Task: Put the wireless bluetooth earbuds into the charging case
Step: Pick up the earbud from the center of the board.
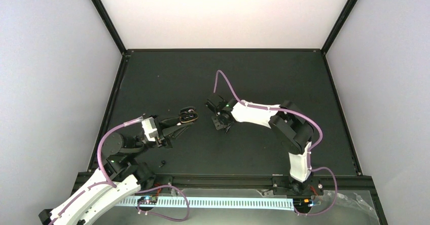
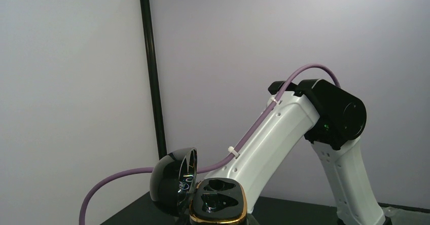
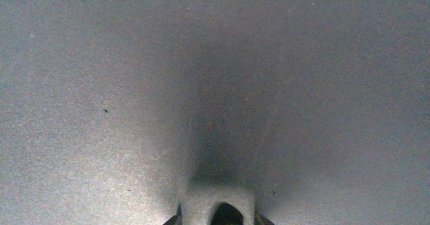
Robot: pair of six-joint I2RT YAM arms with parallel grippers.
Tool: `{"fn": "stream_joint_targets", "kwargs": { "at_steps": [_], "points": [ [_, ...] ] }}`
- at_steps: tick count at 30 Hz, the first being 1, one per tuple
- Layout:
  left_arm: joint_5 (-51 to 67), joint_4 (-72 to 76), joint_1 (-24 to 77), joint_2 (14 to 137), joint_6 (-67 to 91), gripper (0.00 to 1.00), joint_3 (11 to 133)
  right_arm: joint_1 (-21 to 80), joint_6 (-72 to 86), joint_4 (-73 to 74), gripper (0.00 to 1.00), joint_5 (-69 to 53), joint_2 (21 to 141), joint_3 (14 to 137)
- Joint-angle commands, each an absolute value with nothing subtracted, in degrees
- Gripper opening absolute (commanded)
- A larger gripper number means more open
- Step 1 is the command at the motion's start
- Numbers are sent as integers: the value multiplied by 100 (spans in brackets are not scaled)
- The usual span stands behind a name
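Note:
The charging case (image 1: 188,116) is black with a gold rim and is held off the table, with my left gripper (image 1: 175,126) shut on its base. In the left wrist view its lid (image 2: 174,180) stands open to the left, and the two wells in the base (image 2: 218,202) are empty. My right gripper (image 1: 223,125) points down at the mat to the right of the case. In the right wrist view its fingertips (image 3: 175,220) stand apart, either side of a small dark earbud (image 3: 226,215) lying on the mat. The right gripper (image 3: 219,220) is open around it.
Another tiny black bud (image 1: 163,162) lies on the mat near the front edge, close to the left arm's base. The black mat (image 1: 263,78) is walled by pale panels on three sides. The right arm's white link (image 2: 284,134) rises behind the case.

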State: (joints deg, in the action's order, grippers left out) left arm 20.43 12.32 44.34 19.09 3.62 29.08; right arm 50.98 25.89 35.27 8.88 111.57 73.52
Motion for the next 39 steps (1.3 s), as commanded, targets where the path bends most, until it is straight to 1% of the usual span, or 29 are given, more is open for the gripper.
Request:
{"fn": "stream_joint_targets", "kwargs": {
  "at_steps": [1,4,13,20,28,33,39],
  "points": [
    [2095,1232,4430,1872,308,1,2957,5050,2574,3847,37,995,11126,6966],
    [2113,1240,4433,1872,318,2,2962,5049,2583,3811,37,948,11070,6874],
    [2116,1237,4430,1872,316,2,2960,5053,2527,3753,31,819,11218,6980],
    [2118,1237,4431,1872,316,2,2961,5046,2504,3723,22,699,11308,7024],
    [2136,1249,4430,1896,325,2,2953,5051,2533,3585,11,668,11144,6872],
    [2136,1254,4432,1936,334,2,2944,5053,2553,3462,8,650,11066,6799],
    [2132,1258,4430,1967,334,2,2944,5053,2614,3282,8,783,10820,6687]
  ]
}}
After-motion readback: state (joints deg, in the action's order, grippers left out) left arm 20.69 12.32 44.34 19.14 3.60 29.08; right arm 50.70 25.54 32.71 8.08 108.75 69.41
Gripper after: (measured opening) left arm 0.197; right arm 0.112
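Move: The earbud in the board's center lies almost between the right hand's open fingertips, about 1 cm back, 1 cm right and 1 cm below. The other dark earbud lies about 12 cm back and 23 cm left of the right hand, at table height. The left hand still holds the open charging case high up; from that hand the center earbud is roughly 16 cm ahead, 11 cm right and 37 cm below. The right hand shifts about 1 cm right and slightly back over the board, then closes, pinching the center earbud. ##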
